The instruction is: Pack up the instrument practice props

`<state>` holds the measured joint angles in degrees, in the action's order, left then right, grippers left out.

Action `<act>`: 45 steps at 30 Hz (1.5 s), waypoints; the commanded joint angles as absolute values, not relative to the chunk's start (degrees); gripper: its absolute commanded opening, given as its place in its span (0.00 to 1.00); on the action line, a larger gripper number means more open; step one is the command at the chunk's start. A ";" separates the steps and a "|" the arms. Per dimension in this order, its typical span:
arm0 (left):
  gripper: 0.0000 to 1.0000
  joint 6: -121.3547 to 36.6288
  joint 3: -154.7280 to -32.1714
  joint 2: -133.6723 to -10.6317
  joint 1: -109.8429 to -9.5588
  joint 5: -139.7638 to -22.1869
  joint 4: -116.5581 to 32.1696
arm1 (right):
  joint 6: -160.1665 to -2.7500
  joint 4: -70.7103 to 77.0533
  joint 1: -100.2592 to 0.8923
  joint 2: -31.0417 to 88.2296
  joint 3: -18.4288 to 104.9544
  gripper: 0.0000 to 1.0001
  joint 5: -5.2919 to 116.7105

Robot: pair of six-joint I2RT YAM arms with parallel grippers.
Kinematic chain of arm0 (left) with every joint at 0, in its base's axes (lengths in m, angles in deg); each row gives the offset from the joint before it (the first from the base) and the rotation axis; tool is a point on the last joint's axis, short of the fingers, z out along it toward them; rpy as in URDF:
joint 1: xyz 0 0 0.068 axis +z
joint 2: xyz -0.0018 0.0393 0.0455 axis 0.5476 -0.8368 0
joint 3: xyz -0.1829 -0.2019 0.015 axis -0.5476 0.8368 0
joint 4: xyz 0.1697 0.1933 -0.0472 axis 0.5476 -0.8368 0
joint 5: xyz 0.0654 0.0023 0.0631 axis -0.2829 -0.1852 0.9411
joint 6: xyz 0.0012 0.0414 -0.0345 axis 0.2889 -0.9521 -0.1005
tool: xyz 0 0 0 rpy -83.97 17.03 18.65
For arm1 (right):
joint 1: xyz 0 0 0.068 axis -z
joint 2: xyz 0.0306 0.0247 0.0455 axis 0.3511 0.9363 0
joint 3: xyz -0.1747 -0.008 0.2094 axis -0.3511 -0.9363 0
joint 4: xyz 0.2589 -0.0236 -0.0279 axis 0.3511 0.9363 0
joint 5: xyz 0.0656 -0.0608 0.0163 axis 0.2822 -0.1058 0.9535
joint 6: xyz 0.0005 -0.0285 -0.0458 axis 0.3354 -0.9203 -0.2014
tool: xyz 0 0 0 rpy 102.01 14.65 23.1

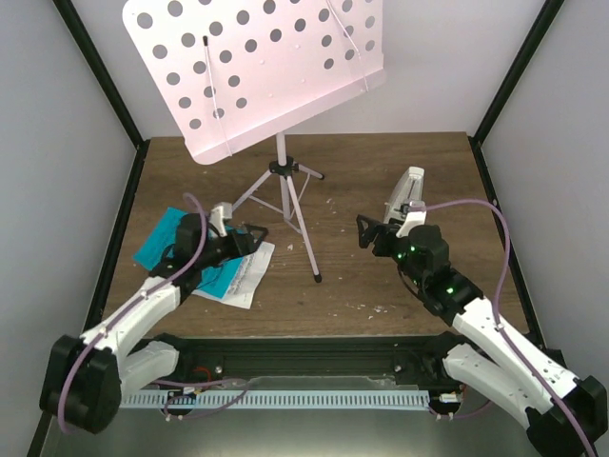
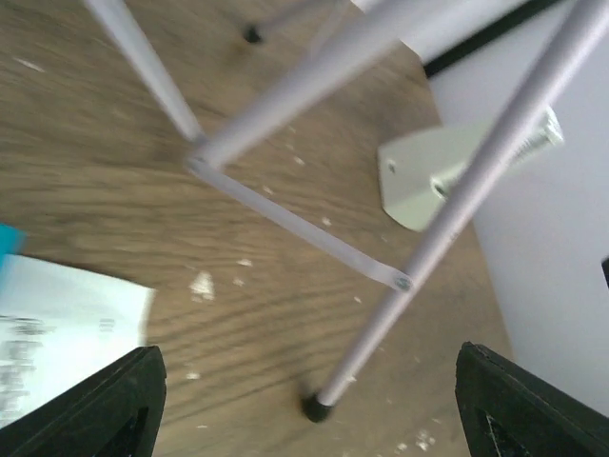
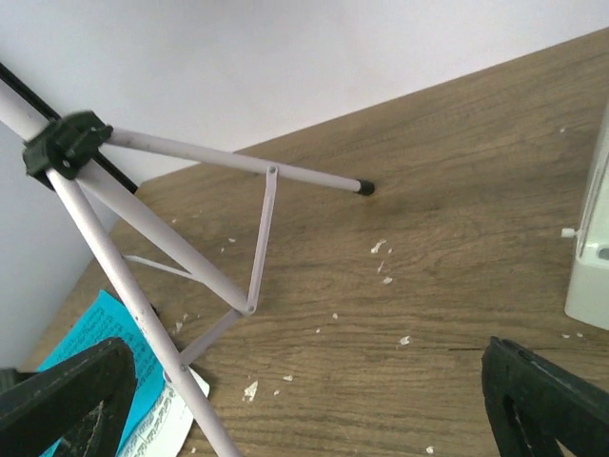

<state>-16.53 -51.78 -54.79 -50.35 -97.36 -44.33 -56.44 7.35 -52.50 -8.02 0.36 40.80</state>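
The pale pink music stand (image 1: 257, 67) rises at the back middle, its tripod legs (image 1: 285, 205) spread on the wooden table. A teal-covered booklet (image 1: 160, 240) with white sheet music lies at the left, partly under my left arm. My left gripper (image 1: 249, 236) hovers over its right edge, open and holding nothing. In the left wrist view the gripper (image 2: 314, 419) frames a tripod foot (image 2: 314, 407) without touching it. The white metronome (image 1: 404, 198) stands at the right, just behind my open right gripper (image 1: 366, 233). The right wrist view shows that gripper (image 3: 304, 409) empty, with the metronome (image 3: 592, 257) at the frame's right edge.
White walls with black frame posts (image 1: 100, 86) close the table on the left, back and right. Small white flecks (image 3: 381, 249) are scattered on the wood (image 1: 381, 286). The near tripod leg ends at a black foot (image 1: 318, 279) between the two arms.
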 commanded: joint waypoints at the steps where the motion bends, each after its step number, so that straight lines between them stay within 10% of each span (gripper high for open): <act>1: 0.84 -10.85 -53.39 -59.78 -57.72 -96.65 -27.50 | -56.06 8.90 -52.00 -11.35 0.65 1.00 36.32; 16: 0.85 -18.06 -68.16 -79.04 -65.62 -87.13 -28.42 | -56.52 8.50 -51.95 -15.41 -2.17 1.00 35.73; 31: 0.11 -22.76 -73.95 -82.86 -65.69 -87.67 -32.47 | -57.41 10.86 -51.98 -23.22 -4.28 1.00 30.39; 45: 0.00 -39.02 -72.10 -80.05 -65.55 -116.19 -33.16 | -54.63 8.36 -52.02 -22.12 -4.83 1.00 33.62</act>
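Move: The music stand's leg nearest the robot is what the open left hand goes for: its upper part, just under the black hub, lies about 8 cm ahead, 12 cm to the right and 3 cm above, with the hub some 12 cm ahead, 8 cm right and 8 cm up. That leg's foot is roughly level, 19 cm right and 16 cm below; the white music sheet lies about 3 cm back, 8 cm left, 17 cm below. From the right hand, that upper leg is about 8 cm ahead, 20 cm left and 3 cm lower. The left hand swings about 12 cm to its right, then mainly forward some 8 cm while rising about 3 cm, until its open fingers reach the stand's near leg just below the black hub, where they shut on the white tube. Keeping that grip, it draws the leg back towards the robot about 4 cm, the wrist turning some 15 degrees clockwise, while the open right hand eases about 5 cm to its right and slightly back, away from the stand. ##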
